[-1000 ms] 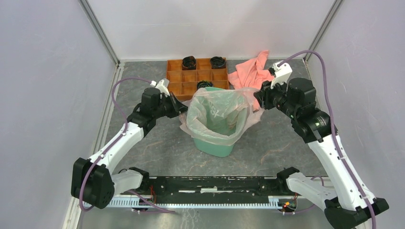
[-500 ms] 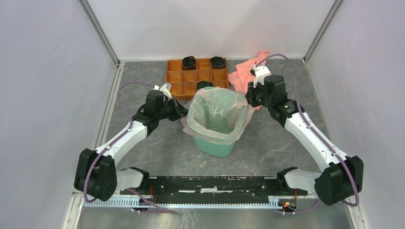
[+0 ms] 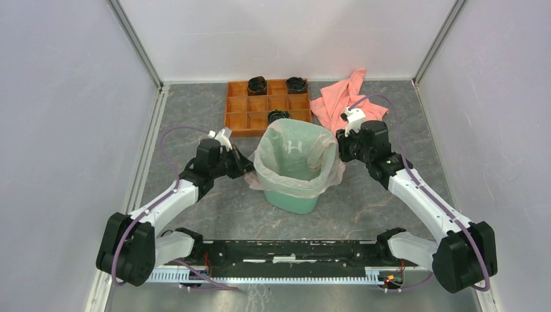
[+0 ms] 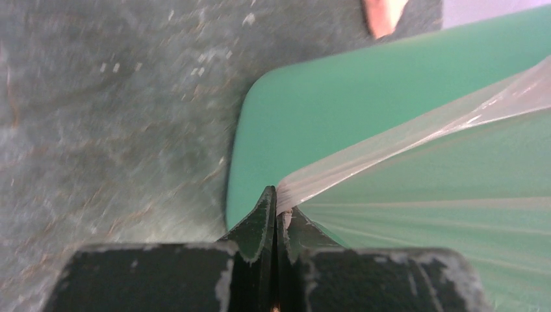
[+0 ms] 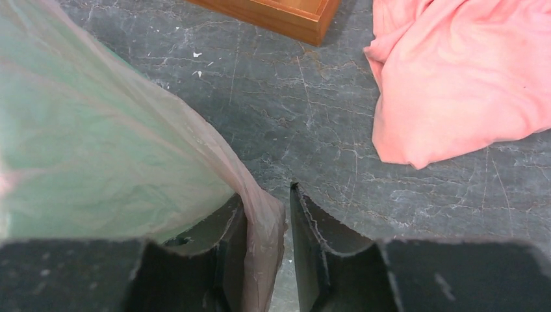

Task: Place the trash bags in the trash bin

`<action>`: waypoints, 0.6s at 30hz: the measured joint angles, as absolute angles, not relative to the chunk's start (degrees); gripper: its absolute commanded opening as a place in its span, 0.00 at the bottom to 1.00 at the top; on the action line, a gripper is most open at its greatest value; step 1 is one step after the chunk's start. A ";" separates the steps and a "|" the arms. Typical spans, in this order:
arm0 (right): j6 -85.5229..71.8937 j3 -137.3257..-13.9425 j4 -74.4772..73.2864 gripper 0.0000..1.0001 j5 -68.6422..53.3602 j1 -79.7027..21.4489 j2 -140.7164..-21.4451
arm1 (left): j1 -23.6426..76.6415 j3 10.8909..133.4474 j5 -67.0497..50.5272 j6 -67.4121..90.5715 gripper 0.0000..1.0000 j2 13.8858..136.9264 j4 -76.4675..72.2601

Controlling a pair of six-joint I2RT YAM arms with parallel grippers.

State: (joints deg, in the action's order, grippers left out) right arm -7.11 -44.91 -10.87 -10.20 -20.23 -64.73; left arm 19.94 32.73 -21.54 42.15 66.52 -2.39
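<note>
The mint-green trash bin (image 3: 292, 198) stands mid-table. The pale pink translucent trash bag (image 3: 295, 153) lines it, its edge folded out over the rim. At the bin's left side my left gripper (image 3: 245, 166) is shut on the bag's edge. In the left wrist view the film (image 4: 416, 130) stretches taut from the closed left gripper (image 4: 276, 198) across the green bin wall (image 4: 338, 104). My right gripper (image 3: 339, 146) is at the bin's right rim. Its jaws (image 5: 266, 195) stand open, and the bag's edge (image 5: 263, 224) hangs against the left finger, clear of the right one.
An orange compartmented tray (image 3: 260, 107) with black cups (image 3: 257, 84) sits behind the bin. A salmon-pink towel (image 3: 341, 97) lies at the back right, just beyond the right gripper. White walls enclose the grey table on three sides.
The right arm swung in and down to the bin's right rim, drawing the bag edge down. Its jaws now show a gap. The left gripper dropped slightly, still holding the bag.
</note>
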 measured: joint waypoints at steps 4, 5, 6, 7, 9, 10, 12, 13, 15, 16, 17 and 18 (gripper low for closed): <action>-7.29 -44.91 -10.79 0.36 -10.48 -20.08 -64.73 | 19.94 26.96 -21.67 42.19 0.02 65.41 -1.78; -7.29 -44.84 -10.66 0.36 -10.24 -20.08 -64.73 | 19.94 26.37 -21.87 42.26 0.02 65.08 -1.52; -7.27 -44.47 -9.96 0.36 -9.93 -20.03 -64.71 | 19.94 25.87 -22.24 42.46 0.02 64.53 -0.89; -7.33 -43.72 -9.06 0.35 -9.67 -19.92 -64.66 | 19.94 25.85 -22.55 42.68 0.02 63.83 -0.16; -7.75 -41.04 -6.90 0.34 -9.37 -19.55 -64.66 | 19.94 25.91 -22.68 42.78 0.05 61.39 1.34; -8.14 -39.40 -6.20 0.34 -9.47 -19.38 -64.75 | 19.94 26.13 -22.63 42.81 0.06 59.99 2.24; -9.02 -35.79 -4.91 0.34 -10.11 -19.20 -65.23 | 19.97 27.38 -22.61 42.83 0.07 56.90 4.51; -9.41 -34.11 -4.58 0.34 -10.31 -19.11 -65.56 | 19.94 27.90 -22.59 42.83 0.07 55.57 4.69; -10.04 -31.94 -4.34 0.34 -10.66 -19.09 -65.76 | 19.94 28.08 -22.68 43.27 0.05 54.13 4.05; -10.33 -31.46 -4.34 0.34 -10.79 -19.11 -65.73 | 19.97 27.55 -22.79 43.83 0.04 53.65 3.03; -10.66 -31.44 -4.25 0.35 -10.96 -19.09 -65.71 | 19.97 26.35 -23.00 44.47 0.02 53.56 1.26; -10.76 -31.48 -4.10 0.35 -11.18 -19.09 -65.60 | 19.97 24.58 -23.27 45.39 0.02 53.80 -0.71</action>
State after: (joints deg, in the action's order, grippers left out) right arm -10.76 -31.48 -4.10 -11.18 -19.09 -65.60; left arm 19.97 24.58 -23.27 45.39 53.80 -0.71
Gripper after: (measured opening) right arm 0.344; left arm 0.050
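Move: Both hands have the bag's rim, which is already draped over the trash bin. The bin's middle lies about 14 cm right and 1 cm ahead of the left hand, some 5 cm lower; from the right hand, about 14 cm left, 2 cm back and 9 cm down. The wooden tray is some 23 cm ahead and 5 cm right of the left hand; the pink cloth sits about 20 cm ahead and 6 cm right of the right hand. Right hand tugs the bag edge down about 8 cm and slightly back; left, still pinching, dips back, then rises. ##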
